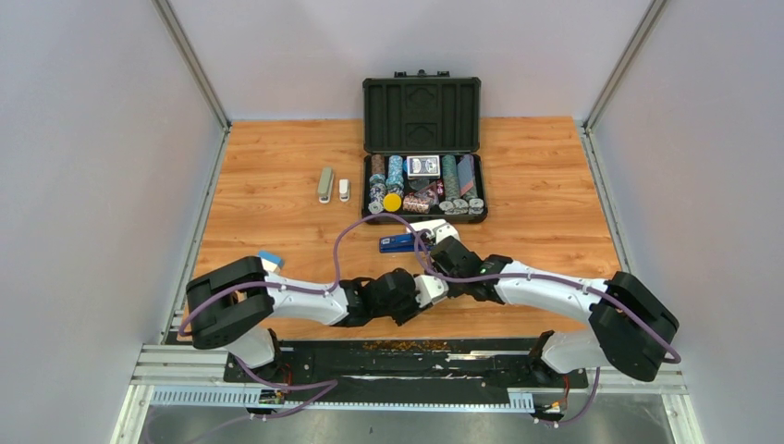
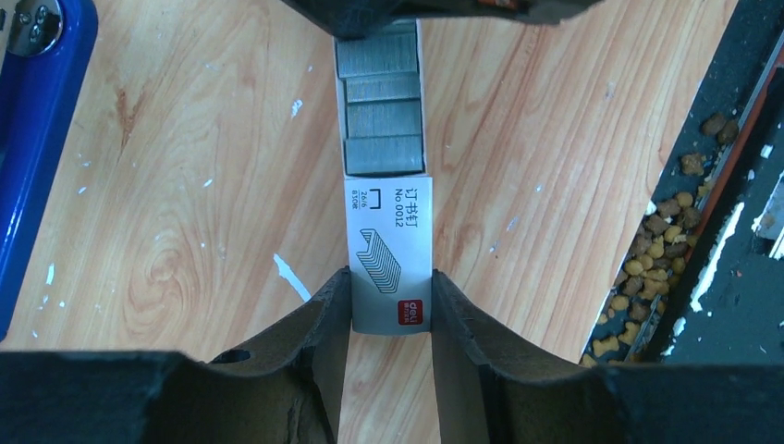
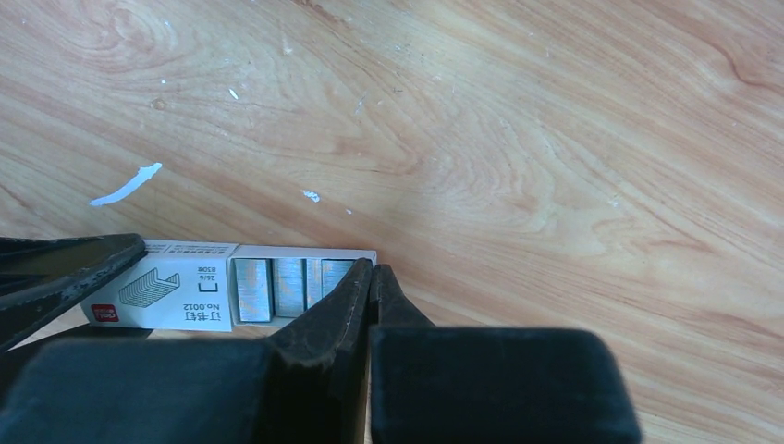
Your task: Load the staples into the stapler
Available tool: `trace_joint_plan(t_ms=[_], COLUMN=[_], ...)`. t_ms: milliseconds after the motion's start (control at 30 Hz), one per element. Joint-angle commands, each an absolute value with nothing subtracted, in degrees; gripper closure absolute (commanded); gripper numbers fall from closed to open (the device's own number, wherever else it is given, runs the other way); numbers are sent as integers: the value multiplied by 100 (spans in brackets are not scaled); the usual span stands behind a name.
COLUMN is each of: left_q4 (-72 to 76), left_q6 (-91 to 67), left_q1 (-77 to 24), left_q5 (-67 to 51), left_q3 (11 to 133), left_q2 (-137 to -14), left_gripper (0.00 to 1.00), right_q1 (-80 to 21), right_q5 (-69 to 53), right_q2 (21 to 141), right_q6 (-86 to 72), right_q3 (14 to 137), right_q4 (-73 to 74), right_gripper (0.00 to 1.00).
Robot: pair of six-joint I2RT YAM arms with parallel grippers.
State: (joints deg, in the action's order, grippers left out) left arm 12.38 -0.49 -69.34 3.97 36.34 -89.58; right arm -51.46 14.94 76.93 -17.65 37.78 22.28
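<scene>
The staples [image 2: 381,120] lie as several silvery ribbed blocks in the pulled-out tray of a small white box [image 2: 391,250] resting on the wood. My left gripper [image 2: 392,301] is shut on the box's printed sleeve, one finger on each long side. My right gripper [image 3: 372,273] is shut, its tips pinching the tray's far end wall beside the staples [image 3: 277,287]. The blue stapler [image 1: 398,243] lies just beyond both grippers; its blue body [image 2: 37,139] runs along the left edge of the left wrist view. From above, the arms hide the box.
An open black case of poker chips [image 1: 422,176] stands behind the stapler. A grey-olive stapler [image 1: 325,183] and a small white one [image 1: 344,190] lie to its left. Brown crumbs [image 2: 647,268] line the table's near edge by the black rail.
</scene>
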Motion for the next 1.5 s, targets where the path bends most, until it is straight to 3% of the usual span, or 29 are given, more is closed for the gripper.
trace_joint_plan(t_ms=[0,200,467,767,933,1200,1467], left_q4=[1155,1075,1019,493,304,28,-786], left_q6=[343,326,128,404,677,1133,1622], left_q1=[-7129,-7128,-7128,-7109,-6726,-5787,-5321], left_q5=[411,564,765,1926,2178,1577,610], left_q3=[3541,3421,3444,3801,4377,5605,6750], left_q2=[-8643,-8475,-7956,-7162,-7507,-8715,-9927], left_gripper=[58,54,24,7,5,0,0], right_q1=[-5120,-5116,-5120,-5117,-5120,-5124,-5124], right_q5=[1559,1500,1402,1888,2492,2993,3109], right_q2=[7731,7783,7363,5993,4990,3280,2532], right_q6=[-1670,-1652,-1659,-1914,-2147,-2291,-2158], right_q3=[3924,3946,3946,4029,3998,3455,2949], right_q4=[2344,2357,2453,2949,3343,3280,3024], right_gripper=[100,99,83,37,5,0,0])
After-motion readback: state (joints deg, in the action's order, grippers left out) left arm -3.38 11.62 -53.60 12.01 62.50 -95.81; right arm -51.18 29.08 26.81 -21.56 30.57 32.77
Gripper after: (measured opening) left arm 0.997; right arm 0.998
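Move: From the left fingers, which hold the white sleeve of the staples box at the table, the blue stapler lies about 15 cm ahead and 2 cm left; the white stapler is some 19 cm ahead and 2 cm right, and the staples tray about 3 cm ahead and 6 cm right. The right fingers grip the tray's end: its middle is some 3 cm to their left and 1 cm back, the blue stapler about 11 cm ahead and 11 cm left. All lie near fingertip height. Drawing the sleeve about 2 cm left and back off the tray, whose right end the shut right fingers keep still, the left hand then opens, lets go, rises some 11 cm and sweeps 16 cm forward over the blue stapler, starting to sink. The right fingers also let go and open wide; that hand lifts about 14 cm, shifts 7 cm right and tips its fingertips up. ##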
